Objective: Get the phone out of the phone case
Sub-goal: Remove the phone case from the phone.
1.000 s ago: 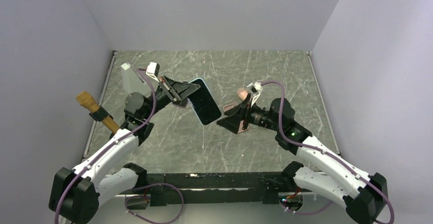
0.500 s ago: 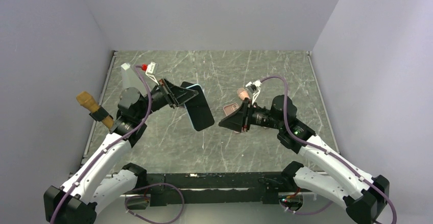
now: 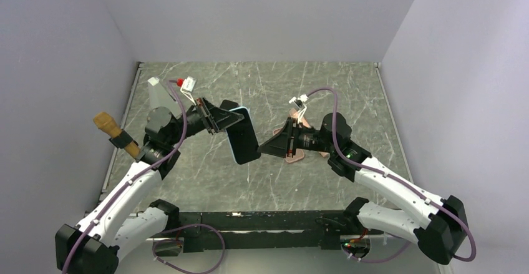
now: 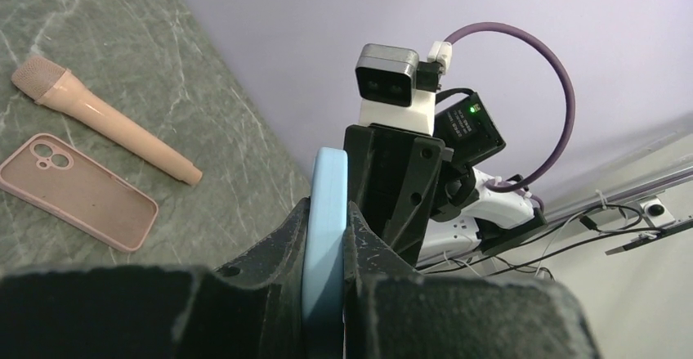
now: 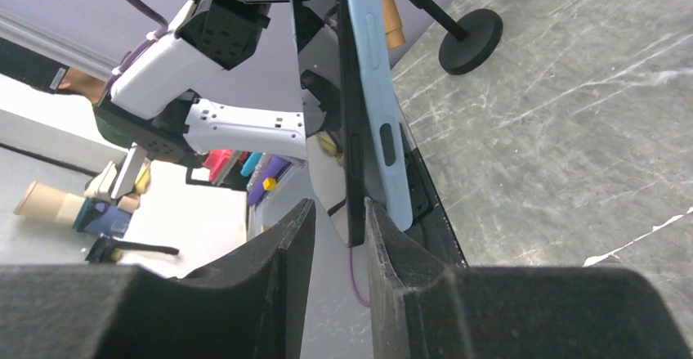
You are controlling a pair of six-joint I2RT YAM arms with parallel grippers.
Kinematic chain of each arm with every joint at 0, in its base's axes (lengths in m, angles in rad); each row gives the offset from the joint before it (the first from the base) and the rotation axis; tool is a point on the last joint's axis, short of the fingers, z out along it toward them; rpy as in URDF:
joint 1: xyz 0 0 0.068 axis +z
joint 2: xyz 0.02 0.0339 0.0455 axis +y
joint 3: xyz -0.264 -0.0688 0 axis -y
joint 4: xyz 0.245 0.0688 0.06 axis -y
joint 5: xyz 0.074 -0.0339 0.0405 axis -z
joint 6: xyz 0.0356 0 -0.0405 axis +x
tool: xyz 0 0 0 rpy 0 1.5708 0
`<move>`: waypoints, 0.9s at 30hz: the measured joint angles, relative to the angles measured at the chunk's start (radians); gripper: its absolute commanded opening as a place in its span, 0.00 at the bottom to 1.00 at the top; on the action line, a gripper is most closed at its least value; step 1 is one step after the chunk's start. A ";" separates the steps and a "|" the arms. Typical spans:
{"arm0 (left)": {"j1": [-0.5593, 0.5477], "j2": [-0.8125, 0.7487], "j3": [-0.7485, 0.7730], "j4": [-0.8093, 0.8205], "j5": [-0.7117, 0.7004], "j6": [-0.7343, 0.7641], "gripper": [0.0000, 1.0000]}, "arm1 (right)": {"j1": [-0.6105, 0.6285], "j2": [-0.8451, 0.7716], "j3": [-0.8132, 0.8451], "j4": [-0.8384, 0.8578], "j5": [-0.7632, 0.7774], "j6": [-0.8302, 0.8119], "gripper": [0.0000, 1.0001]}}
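My left gripper (image 3: 234,119) is shut on the phone (image 3: 243,138), which sits in a light blue case, and holds it upright above the table. In the left wrist view the blue case edge (image 4: 327,187) is pinched between my fingers. My right gripper (image 3: 262,149) is open at the phone's lower right edge. In the right wrist view the black phone edge (image 5: 353,130) stands between my open fingers and against the right one, with the blue case (image 5: 377,97) behind it.
A pink phone case (image 4: 78,191) and a pink microphone (image 4: 106,118) lie on the table under the right arm. A brown-handled object on a black stand (image 3: 112,130) stands at the left edge. A small white block (image 3: 154,83) sits at the back left.
My right gripper has moved left and down to the phone's edge. My left gripper has turned the phone more edge-on and shifted it slightly left.
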 measured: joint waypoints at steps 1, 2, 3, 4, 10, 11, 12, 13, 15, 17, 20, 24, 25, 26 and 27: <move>0.002 0.002 -0.001 0.001 0.004 -0.002 0.00 | 0.003 0.009 0.000 0.004 0.000 0.003 0.34; 0.003 0.005 -0.002 0.006 0.008 -0.005 0.00 | 0.006 0.016 0.000 0.006 0.002 0.003 0.34; 0.002 0.008 -0.004 0.014 0.008 -0.012 0.00 | 0.012 0.025 -0.001 0.014 0.002 0.006 0.35; 0.002 0.011 -0.004 0.021 0.011 -0.015 0.00 | 0.016 0.030 -0.003 0.021 0.002 0.009 0.36; 0.002 0.011 -0.004 0.029 0.013 -0.019 0.00 | 0.027 0.037 -0.007 0.018 0.011 -0.006 0.37; 0.002 0.011 -0.004 0.029 0.013 -0.019 0.00 | 0.027 0.037 -0.007 0.014 0.012 -0.009 0.36; 0.002 0.011 -0.004 0.030 0.014 -0.019 0.00 | 0.027 0.037 -0.007 0.013 0.012 -0.009 0.34; 0.002 0.011 -0.004 0.030 0.016 -0.019 0.00 | 0.028 0.037 -0.007 0.016 0.011 -0.007 0.33; -0.002 0.014 -0.004 0.035 0.018 -0.022 0.00 | 0.028 0.041 -0.007 0.033 0.004 0.006 0.32; -0.015 0.027 -0.004 0.053 0.021 -0.026 0.00 | 0.034 0.055 -0.008 0.072 -0.001 0.028 0.30; -0.044 0.051 -0.004 0.065 0.027 -0.030 0.00 | 0.049 0.087 -0.008 0.129 -0.006 0.056 0.25; -0.069 0.070 -0.004 0.070 0.035 -0.029 0.00 | 0.056 0.117 -0.010 0.164 -0.028 0.097 0.03; -0.069 0.070 -0.003 0.076 0.040 -0.030 0.00 | 0.056 0.118 -0.013 0.176 -0.036 0.109 0.00; -0.069 0.068 -0.002 0.080 0.047 -0.031 0.02 | 0.056 0.118 -0.014 0.191 -0.049 0.122 0.00; -0.070 0.066 0.003 0.080 0.050 -0.030 0.09 | 0.056 0.117 -0.016 0.208 -0.056 0.130 0.00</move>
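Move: My left hand still pinches the phone in its blue case near the upper end; the phone's middle lies about 4 cm back, 1 cm right and 3 cm below that hand point. From my empty right hand it is some 3 cm ahead, 6 cm left and 3 cm up, its lower edge already near the fingertips. On the table, 21 cm below my right hand, the pink case lies about 12 cm ahead and 9 cm right. I bring my right hand left towards the phone's lower edge, about 2.5 cm in all, dipping a centimetre first, coming up again and drawing slightly back. Its fingers widen a touch, then close on the dark phone edge beside the blue case corner, while my left hand keeps its grip and, late on, carries the phone about 2.5 cm right and a little back to meet them. ##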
